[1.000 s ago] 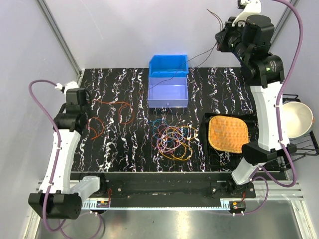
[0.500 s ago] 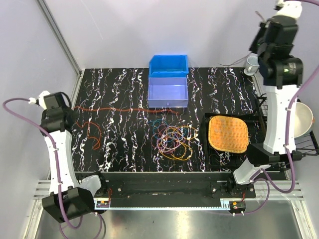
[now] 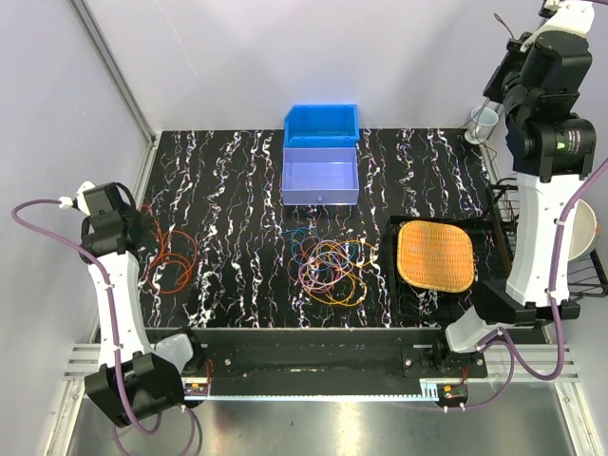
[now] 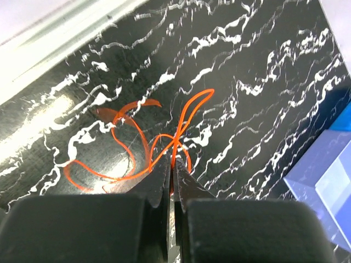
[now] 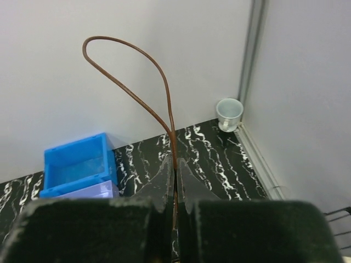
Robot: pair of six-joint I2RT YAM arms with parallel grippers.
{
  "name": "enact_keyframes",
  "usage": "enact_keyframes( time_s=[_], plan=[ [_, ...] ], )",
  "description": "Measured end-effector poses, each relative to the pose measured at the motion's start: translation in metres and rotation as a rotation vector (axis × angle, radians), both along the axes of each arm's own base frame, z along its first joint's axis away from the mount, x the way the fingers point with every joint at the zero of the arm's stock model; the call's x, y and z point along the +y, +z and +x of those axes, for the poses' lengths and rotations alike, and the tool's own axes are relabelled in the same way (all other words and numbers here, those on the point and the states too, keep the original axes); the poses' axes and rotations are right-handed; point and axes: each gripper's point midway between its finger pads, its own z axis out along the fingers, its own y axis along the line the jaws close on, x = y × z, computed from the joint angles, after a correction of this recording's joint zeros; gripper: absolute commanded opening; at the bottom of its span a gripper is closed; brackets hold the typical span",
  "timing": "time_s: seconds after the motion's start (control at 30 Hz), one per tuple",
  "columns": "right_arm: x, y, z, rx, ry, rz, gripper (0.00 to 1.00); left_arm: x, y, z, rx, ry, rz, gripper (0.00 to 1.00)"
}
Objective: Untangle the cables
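Note:
A tangle of thin cables [image 3: 331,269] in yellow, purple, orange, blue and green lies on the black marbled table [image 3: 228,190] at the centre. At the left edge, my left gripper [image 3: 144,231] is shut on an orange cable [image 3: 171,258], whose loops rest on the table beside it. The left wrist view shows the jaws [image 4: 173,162] pinching that orange cable [image 4: 187,112] well above the surface. My right gripper [image 3: 514,49] is raised high at the back right, shut [image 5: 174,162] on a brown cable [image 5: 137,59] that arcs upward from the jaws, clear of the tangle.
A blue bin [image 3: 321,123] and a lavender bin [image 3: 320,178] stand at the back centre. A woven orange mat [image 3: 435,255] lies on a black tray at the right. A white bowl [image 3: 581,226] sits in a wire rack beyond it. A small cup [image 3: 483,121] stands in the back right corner.
The left gripper has come nearer along the left edge, and its orange cable went from a stretched line to loose loops. The right gripper rose up and right with the brown cable.

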Motion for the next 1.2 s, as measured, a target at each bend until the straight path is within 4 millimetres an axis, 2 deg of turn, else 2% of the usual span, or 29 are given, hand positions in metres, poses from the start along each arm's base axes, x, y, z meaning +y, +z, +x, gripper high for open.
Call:
enact_keyframes(
  time_s=[0.17,0.23,0.37,0.43,0.57,0.63,0.77,1.0,1.13,1.2],
  plan=[
    [0.024,0.000,0.011,-0.007,0.127,0.028,0.00,-0.018,-0.023,0.001,0.018,-0.077,-0.039,0.00],
    [0.032,0.000,0.015,-0.015,0.171,0.045,0.00,-0.036,-0.037,0.000,0.045,-0.144,-0.056,0.00],
    [0.052,0.008,0.029,-0.056,0.267,0.083,0.00,-0.090,-0.063,-0.002,0.098,-0.355,-0.075,0.00],
    [0.062,0.015,0.038,-0.083,0.316,0.101,0.00,-0.111,-0.071,-0.007,0.120,-0.445,-0.080,0.00],
    [0.081,0.023,0.059,-0.135,0.408,0.143,0.00,-0.139,-0.085,-0.018,0.156,-0.580,-0.073,0.00],
    [0.090,0.021,0.073,-0.148,0.447,0.166,0.00,-0.150,-0.087,-0.024,0.167,-0.633,-0.066,0.00],
    [0.111,0.014,0.106,-0.179,0.537,0.214,0.00,-0.166,-0.084,-0.033,0.170,-0.723,-0.044,0.00],
    [0.153,-0.007,0.167,-0.233,0.647,0.244,0.00,-0.163,-0.086,-0.039,0.202,-0.749,0.000,0.00],
    [0.178,-0.011,0.184,-0.282,0.696,0.237,0.00,-0.163,-0.086,-0.039,0.201,-0.755,0.006,0.00],
    [0.186,-0.004,0.185,-0.325,0.716,0.226,0.00,-0.163,-0.085,-0.039,0.196,-0.756,0.008,0.00]
  ],
)
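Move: The orange cable, already pinched in the left fingers, hangs with its loops about 20 cm below and 2 cm nearer the base; its goal, the bare table, lies some 14 cm right, 5 cm back and 21 cm down. The tangle is 40 cm right, 4 cm back; the purple drawer 37 cm right, 23 cm ahead. From the right hand, high up with the brown cable, the blue box is about 34 cm ahead, 27 cm left and 50 cm down; the cup 35 cm ahead, 23 cm right. The orange cable, still pinched, is drawn about 16 cm right towards the tangle and lowered over the bare table, the left hand easing slightly back and turning some 45 degrees clockwise before it stops. The brown cable stays held high as the right hand swings left and forward towards the blue box, turning counter-clockwise and tipping its fingers up. ##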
